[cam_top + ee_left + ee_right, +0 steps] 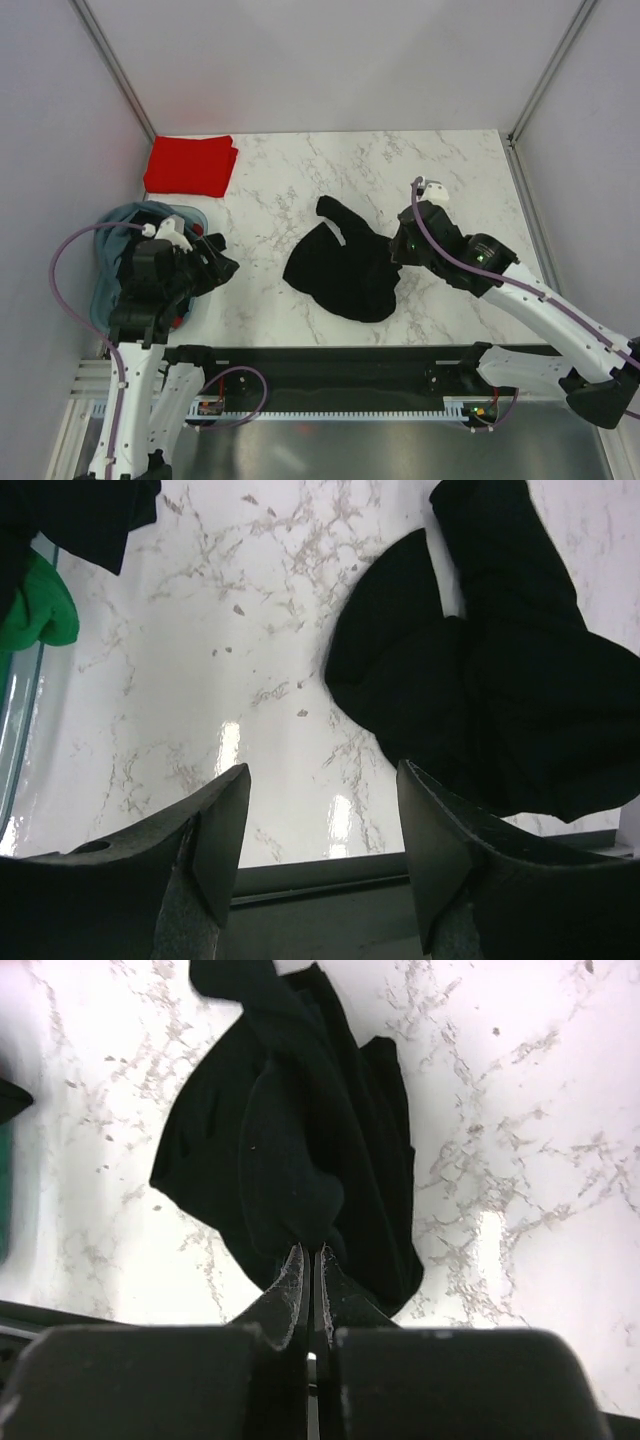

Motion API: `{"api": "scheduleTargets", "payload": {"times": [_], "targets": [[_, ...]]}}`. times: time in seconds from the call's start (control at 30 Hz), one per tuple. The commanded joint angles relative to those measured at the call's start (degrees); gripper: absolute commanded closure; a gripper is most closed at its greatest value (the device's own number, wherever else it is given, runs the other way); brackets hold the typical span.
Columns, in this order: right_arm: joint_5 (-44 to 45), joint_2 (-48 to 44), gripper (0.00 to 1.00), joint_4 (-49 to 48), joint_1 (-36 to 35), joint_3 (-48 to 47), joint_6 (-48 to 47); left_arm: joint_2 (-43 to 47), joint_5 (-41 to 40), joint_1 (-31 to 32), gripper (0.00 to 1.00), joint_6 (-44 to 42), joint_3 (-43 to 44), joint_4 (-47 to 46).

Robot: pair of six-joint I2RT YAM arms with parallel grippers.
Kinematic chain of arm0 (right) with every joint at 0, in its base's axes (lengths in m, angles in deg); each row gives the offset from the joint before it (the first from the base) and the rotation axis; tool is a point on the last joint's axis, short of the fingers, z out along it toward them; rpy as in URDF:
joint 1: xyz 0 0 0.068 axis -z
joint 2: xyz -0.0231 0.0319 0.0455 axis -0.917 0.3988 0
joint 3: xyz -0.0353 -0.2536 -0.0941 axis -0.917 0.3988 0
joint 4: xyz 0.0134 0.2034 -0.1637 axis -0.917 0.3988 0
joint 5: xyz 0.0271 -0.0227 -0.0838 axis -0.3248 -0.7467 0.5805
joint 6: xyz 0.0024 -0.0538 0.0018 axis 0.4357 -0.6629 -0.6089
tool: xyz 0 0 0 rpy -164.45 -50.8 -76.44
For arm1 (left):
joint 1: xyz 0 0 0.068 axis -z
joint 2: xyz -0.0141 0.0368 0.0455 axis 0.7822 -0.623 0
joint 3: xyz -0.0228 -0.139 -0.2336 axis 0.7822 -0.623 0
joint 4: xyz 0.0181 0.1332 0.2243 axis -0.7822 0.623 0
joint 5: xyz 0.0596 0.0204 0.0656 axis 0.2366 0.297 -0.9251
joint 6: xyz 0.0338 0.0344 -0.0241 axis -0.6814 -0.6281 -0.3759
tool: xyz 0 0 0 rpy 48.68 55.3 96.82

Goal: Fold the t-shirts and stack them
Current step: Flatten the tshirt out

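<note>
A crumpled black t-shirt (345,270) lies in the middle of the marble table (270,200). My right gripper (398,246) is at its right edge, its jaws (310,1252) pressed together on a bunched fold of that black t-shirt (300,1140). My left gripper (222,262) hovers open to the left of the shirt, over the table beside the tub. In the left wrist view the left gripper (322,780) holds nothing, and the black t-shirt (500,680) lies ahead to its right. A folded red t-shirt (190,165) rests at the back left.
A clear plastic tub with grey-blue cloth in it stands at the left under the left arm. A green shirt (38,612) and more black cloth (80,510) hang over its rim (14,730). A black rail (330,362) runs along the near edge. Walls close the table on three sides.
</note>
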Motion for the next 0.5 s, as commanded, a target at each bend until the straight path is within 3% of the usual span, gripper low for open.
{"api": "scheduleTargets", "payload": {"times": [0.0,0.1,0.2,0.27,0.47], "targets": [[1.33,0.35,1.0,4.21,0.16,0.85,-1.22,-4.14,2.95,0.02,0.32,0.48,-0.49,-5.1],[6.76,-3.78,1.0,6.39,0.43,-0.82,0.8,-10.01,1.3,2.04,0.32,1.88,0.47,-7.82],[18.09,-5.54,1.0,12.1,0.52,-5.37,3.35,-20.79,-6.31,9.93,0.32,3.55,4.58,-9.32],[23.55,-6.51,1.0,13.78,0.51,-8.28,3.61,-27.67,-11.43,18.54,0.32,4.08,8.37,-9.33],[31.83,-10.2,1.0,18.1,0.6,-12.69,2.92,-48.33,-11.2,31.21,0.34,7.07,18.31,-15.89]]}}
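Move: Some 11 cm to the right of the open left hand and 6 cm farther out, about 20 cm below it, is the left corner of the black t-shirt; the sleeve end lies about 21 cm right and 25 cm ahead. The tray of clothes stands about 22 cm to that hand's left, 9 cm ahead. From the right hand, which already grips the shirt's right part, the left corner is some 26 cm left, 2 cm ahead and 22 cm down. Keeping its shut grip on the black t-shirt, the right hand draws it about 10 cm to the right, away from the left corner, first level, then rising some 8 cm while turning clockwise and tipping up. The left hand, still open and touching nothing, swings right about 12 cm, forward and down towards that corner, its fingers tipping further down. ##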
